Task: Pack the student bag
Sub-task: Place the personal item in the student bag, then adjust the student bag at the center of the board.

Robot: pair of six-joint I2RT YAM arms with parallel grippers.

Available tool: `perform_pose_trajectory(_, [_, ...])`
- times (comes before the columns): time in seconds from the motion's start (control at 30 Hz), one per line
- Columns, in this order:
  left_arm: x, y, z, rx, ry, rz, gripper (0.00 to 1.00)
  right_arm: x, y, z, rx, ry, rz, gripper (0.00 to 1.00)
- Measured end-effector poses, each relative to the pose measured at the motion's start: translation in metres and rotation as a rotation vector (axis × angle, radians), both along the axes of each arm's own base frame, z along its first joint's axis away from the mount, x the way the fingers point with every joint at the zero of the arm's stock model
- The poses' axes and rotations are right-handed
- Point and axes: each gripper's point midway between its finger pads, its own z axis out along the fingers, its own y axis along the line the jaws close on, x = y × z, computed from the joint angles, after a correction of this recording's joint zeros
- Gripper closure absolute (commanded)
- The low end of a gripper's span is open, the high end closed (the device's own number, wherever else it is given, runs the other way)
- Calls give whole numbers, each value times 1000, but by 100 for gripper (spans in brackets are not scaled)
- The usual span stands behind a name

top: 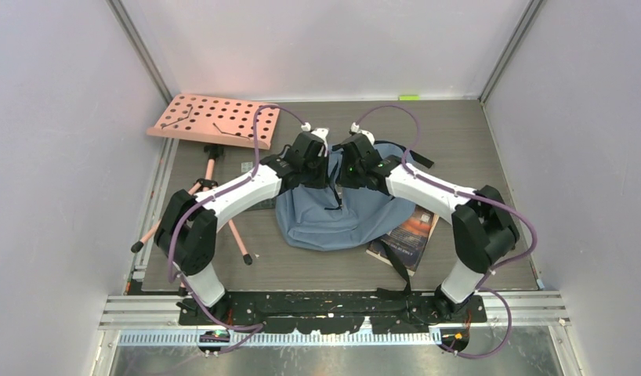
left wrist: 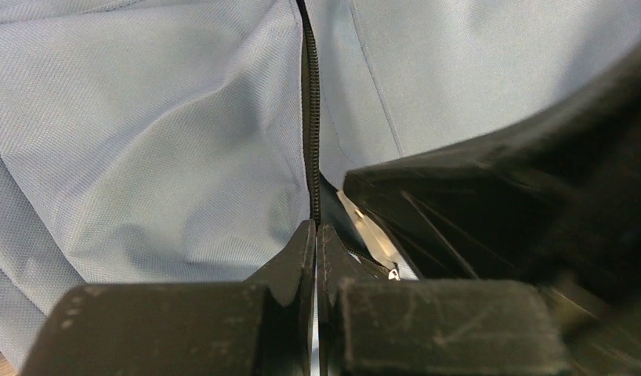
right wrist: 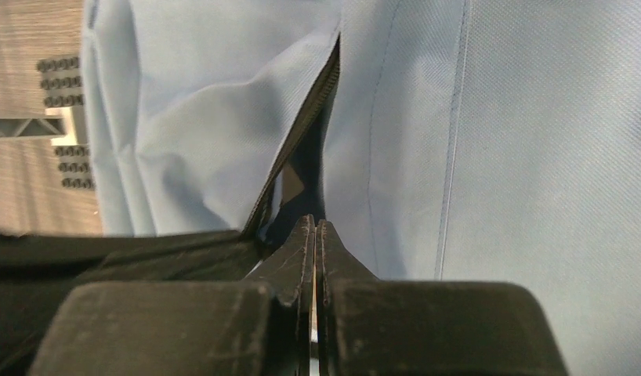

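Note:
The student bag (top: pixel 333 219) lies flat in the middle of the table, blue-grey, with a black zipper (left wrist: pixel 309 117) running down it. My left gripper (top: pixel 324 174) and right gripper (top: pixel 345 174) hang side by side over its far half. In the left wrist view my left gripper (left wrist: pixel 316 229) is shut, and the zipper runs straight into its tips. In the right wrist view my right gripper (right wrist: pixel 314 224) is shut at the lower end of the part-open zipper gap (right wrist: pixel 302 168), pinching the bag's edge there.
A book (top: pixel 409 235) lies partly under the bag's right side, with a black strap (top: pixel 396 266) across it. At the back left are a pink pegboard (top: pixel 215 121) and a pink-legged stand (top: pixel 211 188). White walls close in three sides.

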Motion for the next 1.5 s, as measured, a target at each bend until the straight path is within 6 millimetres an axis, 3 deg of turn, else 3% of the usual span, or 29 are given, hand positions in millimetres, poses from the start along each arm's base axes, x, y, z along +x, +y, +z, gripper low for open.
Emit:
perform_pose_trajectory(0.17, [-3, -2, 5, -18, -1, -14, 100, 3, 4, -24, -20, 38, 5, 99])
perform_pose_trajectory(0.37, [-5, -4, 7, -28, 3, -25, 100, 15, 17, -28, 3, 31, 21, 99])
perform_pose_trajectory(0.5, [-6, -2, 7, -25, 6, -26, 100, 20, 28, -29, 30, 35, 42, 78])
perform_pose_trajectory(0.63, [-5, 2, 7, -20, 10, -21, 100, 20, 26, -32, 20, 43, 42, 59])
perform_pose_trajectory(0.8, [-7, 5, 10, -19, 3, -25, 100, 19, 17, -31, -26, 34, 44, 47])
perform_pose_trajectory(0.93, [-7, 4, 11, -15, -4, -40, 100, 10, 8, -17, -55, 22, 69, 38])
perform_pose_trajectory(1.17, [-8, 6, 11, 6, -15, -68, 100, -24, -25, 57, -89, -66, 124, 23])
perform_pose_trajectory(1.3, [-8, 9, 11, 23, -15, -83, 100, -48, -73, 91, -189, -117, 52, 20])
perform_pose_trajectory(1.4, [-9, 10, 11, 26, -13, -90, 100, -62, -108, 97, -277, -117, -21, 20])
perform_pose_trajectory(1.5, [-11, 10, 12, 31, -13, -98, 100, -75, -131, 84, -355, -66, -55, 20])
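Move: The student bag's unzipped opening, where the small pale item held in the right fingers is to go, lies about 2 cm ahead, 2 cm left and 4 cm below the right hand. The zipper-end ring is some 6 cm back of that hand and 1 cm to its left, 5 cm lower; the brown book is about 15 cm back and 19 cm right, 14 cm lower. From the left hand, pinching the zipper edge, the opening is about 4 cm right, 1 cm back and 3 cm down. The small pale item is lowered about 3 cm into the bag opening by the right hand, which carries it on a little left and forward, then opens wide to let go. The emptied hand rises clear and swings right and back, some 15 cm sideways, over the bag's front towards the brown book, rolling about 20 degrees. The left fingers stay shut on the zipper edge, holding it up. ##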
